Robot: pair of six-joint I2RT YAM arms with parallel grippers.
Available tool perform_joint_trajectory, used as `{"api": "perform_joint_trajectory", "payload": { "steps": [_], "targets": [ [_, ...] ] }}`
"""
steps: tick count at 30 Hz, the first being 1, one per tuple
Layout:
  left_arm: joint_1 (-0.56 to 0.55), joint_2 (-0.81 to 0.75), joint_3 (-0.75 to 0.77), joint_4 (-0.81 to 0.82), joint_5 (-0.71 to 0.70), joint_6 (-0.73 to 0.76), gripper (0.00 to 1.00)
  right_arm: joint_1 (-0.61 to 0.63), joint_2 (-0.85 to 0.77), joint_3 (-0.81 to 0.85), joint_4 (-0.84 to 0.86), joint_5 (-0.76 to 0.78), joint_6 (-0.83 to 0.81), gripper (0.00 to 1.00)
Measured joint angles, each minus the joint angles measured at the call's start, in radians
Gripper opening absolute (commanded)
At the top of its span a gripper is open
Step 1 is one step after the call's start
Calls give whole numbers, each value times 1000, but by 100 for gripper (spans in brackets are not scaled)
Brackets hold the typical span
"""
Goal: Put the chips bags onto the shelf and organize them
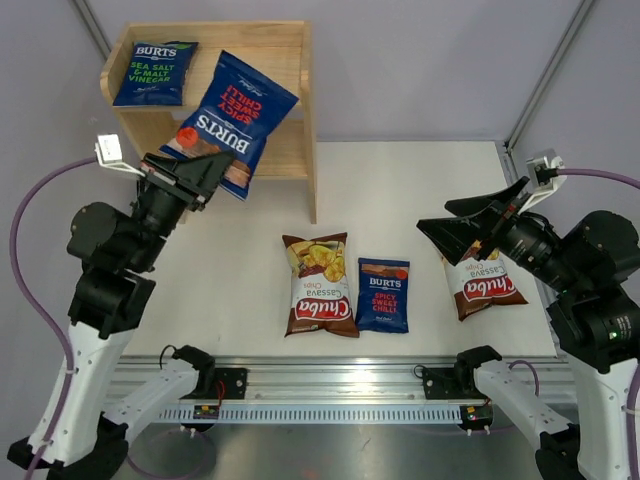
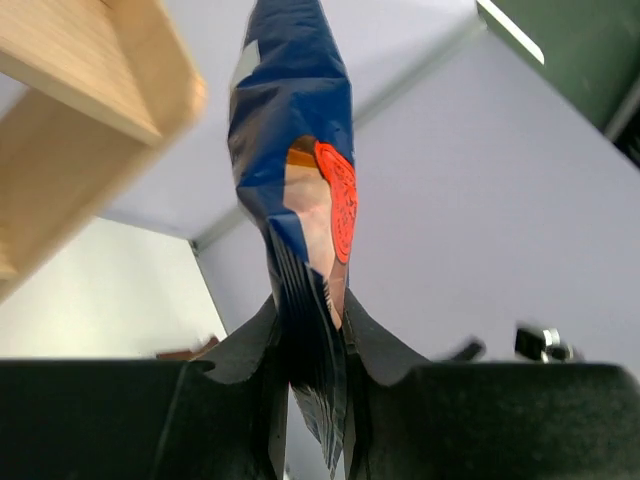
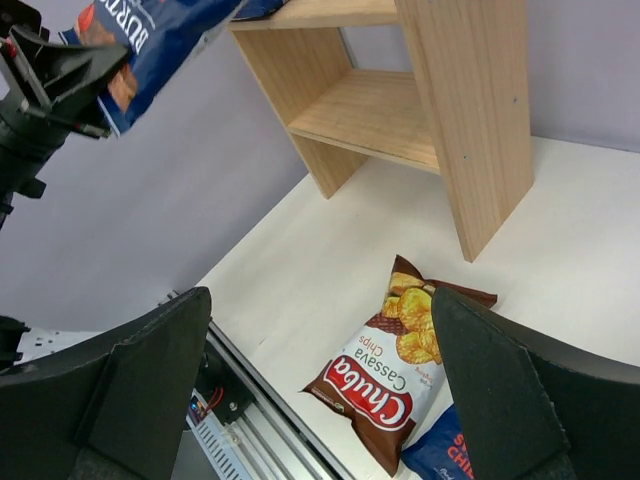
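Note:
The wooden shelf (image 1: pixel 290 100) stands at the back left of the table. A green-lettered Burts chips bag (image 1: pixel 155 72) lies on the left of its top tier. My left gripper (image 1: pixel 212 168) is shut on the end of a red-lettered Burts bag (image 1: pixel 238 110), held tilted in front of the shelf's top; the left wrist view shows its crimped edge (image 2: pixel 295 120) pinched between the jaws (image 2: pixel 310 325). On the table lie a Chuba bag (image 1: pixel 320 285), a small Burts bag (image 1: pixel 384 294) and a second Chuba bag (image 1: pixel 487 285). Over this last one hovers my right gripper (image 1: pixel 433 217), open and empty (image 3: pixel 320 300).
The shelf's right side panel (image 3: pixel 470 120) stands on the white table (image 1: pixel 400 190) just behind the middle Chuba bag (image 3: pixel 400 385). A metal rail (image 1: pixel 320 385) with both arm bases runs along the near edge. Grey walls enclose the back and sides.

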Motion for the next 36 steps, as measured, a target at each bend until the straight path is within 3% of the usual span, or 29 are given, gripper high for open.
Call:
{"api": "perform_joint_trajectory", "payload": {
  "steps": [3, 8, 17, 22, 36],
  "targets": [
    [190, 67, 25, 5, 59, -106, 0, 0, 0, -16, -8, 6, 0, 100],
    [321, 226, 80, 71, 117, -254, 0, 0, -8, -53, -8, 6, 3, 100],
    [336, 394, 93, 109, 26, -416, 0, 0, -23, -107, 36, -11, 17, 99],
    [336, 463, 171, 102, -48, -450, 2, 0, -24, -132, 69, -14, 29, 99],
    [336, 689, 444, -102, -170, -485, 2, 0, -53, -185, 122, -40, 46, 99]
  ]
}}
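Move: Ahead of the left hand, which already pinches the Spicy Sweet Chilli bag, the free spot on the top shelf lies about 31 cm out, 4 cm to the left and 8 cm lower. The Sea Salt bag stands level with that spot, some 14 cm left of it; the shelf's right side panel is about 17 cm right of it. From the right hand the spot is roughly 36 cm ahead, 38 cm left and slightly lower. Carrying the pinched bag forward about 25 cm, the left hand reaches for the top shelf's free space beside the Sea Salt bag, drifting some 7 cm left, mostly early, and ending about 4 cm lower. On the way it swings counter-clockwise and tips nose-down, each some 25 degrees, and rolls its left side down; the fingers keep their grip. The empty, open right hand sinks about 3 cm. ##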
